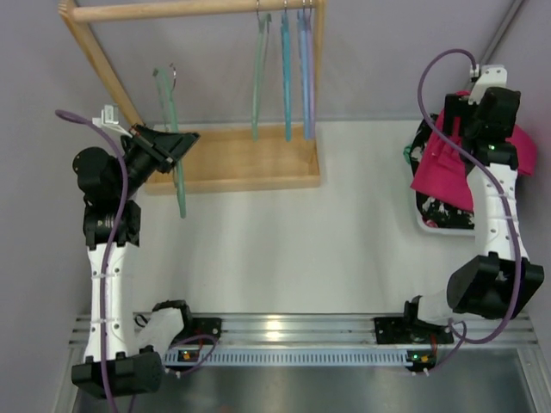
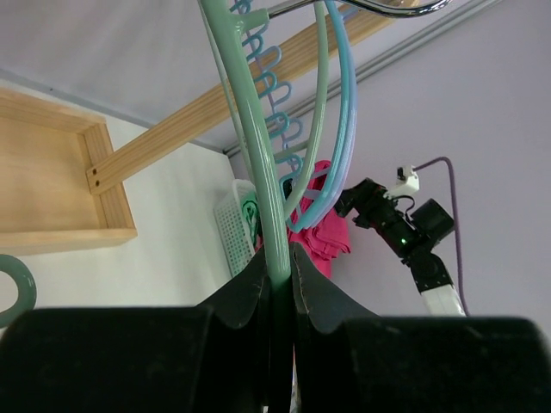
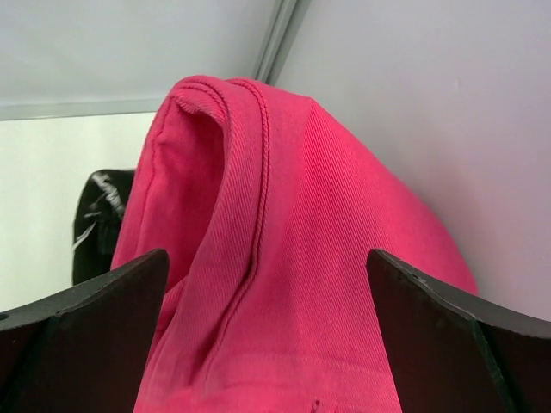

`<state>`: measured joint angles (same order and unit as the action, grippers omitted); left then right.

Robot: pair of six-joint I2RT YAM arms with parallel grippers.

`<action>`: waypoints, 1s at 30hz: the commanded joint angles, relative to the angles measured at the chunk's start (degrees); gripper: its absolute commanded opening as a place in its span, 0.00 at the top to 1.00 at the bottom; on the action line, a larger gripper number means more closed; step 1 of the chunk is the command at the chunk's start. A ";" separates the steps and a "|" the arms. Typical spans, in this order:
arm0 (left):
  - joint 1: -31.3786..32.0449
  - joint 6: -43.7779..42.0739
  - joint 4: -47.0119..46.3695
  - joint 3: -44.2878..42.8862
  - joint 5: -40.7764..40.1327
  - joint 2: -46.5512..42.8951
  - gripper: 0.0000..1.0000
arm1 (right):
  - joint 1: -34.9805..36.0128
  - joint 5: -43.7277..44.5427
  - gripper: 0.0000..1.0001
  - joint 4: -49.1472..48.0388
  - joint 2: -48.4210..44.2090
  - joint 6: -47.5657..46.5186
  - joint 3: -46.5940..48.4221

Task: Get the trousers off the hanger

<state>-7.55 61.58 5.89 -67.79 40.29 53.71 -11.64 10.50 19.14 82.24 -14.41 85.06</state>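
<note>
The green-teal hanger [image 1: 179, 185] is off the rail, standing bare in front of the wooden rack. My left gripper [image 1: 176, 144] is shut on its thin bar [image 2: 250, 129], the jaws pressed together around it [image 2: 277, 255]. The magenta-pink trousers [image 1: 439, 168] are off the hanger and lie at the far right over a white basket. They are draped on the clothes in the basket. In the right wrist view the cloth [image 3: 293, 241] fills the gap between the wide-open jaws [image 3: 267, 288], which do not pinch it. The trousers also show far off in the left wrist view [image 2: 325, 231].
A wooden rack with a base tray [image 1: 241, 159] and a top rail [image 1: 189, 9] stands at the back left. Several other thin hangers [image 1: 286, 77] hang from the rail. The white basket [image 1: 426, 225] with dark speckled clothes sits at the right wall.
</note>
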 commanded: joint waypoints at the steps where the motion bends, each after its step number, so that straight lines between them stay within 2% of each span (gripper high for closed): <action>1: 0.78 -1.56 -8.25 -4.97 0.75 2.78 1.00 | -1.02 -3.56 0.01 4.85 -4.27 1.75 3.62; 5: 2.98 0.02 -11.33 -7.70 -0.22 6.65 1.00 | -1.02 -5.31 0.01 8.98 -6.82 3.69 5.12; 13: 13.17 1.69 -17.22 -15.88 -3.20 16.50 1.00 | -1.02 -12.43 0.01 16.36 -12.80 6.77 9.16; 21: 15.02 7.32 -22.94 -24.56 -5.13 27.66 1.00 | -1.11 -17.79 0.01 22.25 -14.21 10.02 15.31; 30: 16.08 9.69 -25.93 -34.24 -7.51 37.60 1.00 | -1.02 -20.51 0.01 23.14 -14.65 11.78 16.02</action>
<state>8.27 70.19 -11.55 -97.38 34.35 90.85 -11.81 -7.40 41.34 68.05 -4.23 98.83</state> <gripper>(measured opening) 0.145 0.993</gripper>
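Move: The left hand grips the empty green hanger; the free stretch of rail lies about 18 cm ahead, 10 cm right and 15 cm above. The green hanger already hanging is some 18 cm ahead and 16 cm right, the blue one 18 cm ahead and 21 cm right, both about level. For the right hand, the pink trousers lie 15 cm below, about 3 cm back and 2 cm right. Left hand carries the green hanger about 14 cm forward, 9 right towards the rail; open right hand rises back-left. ##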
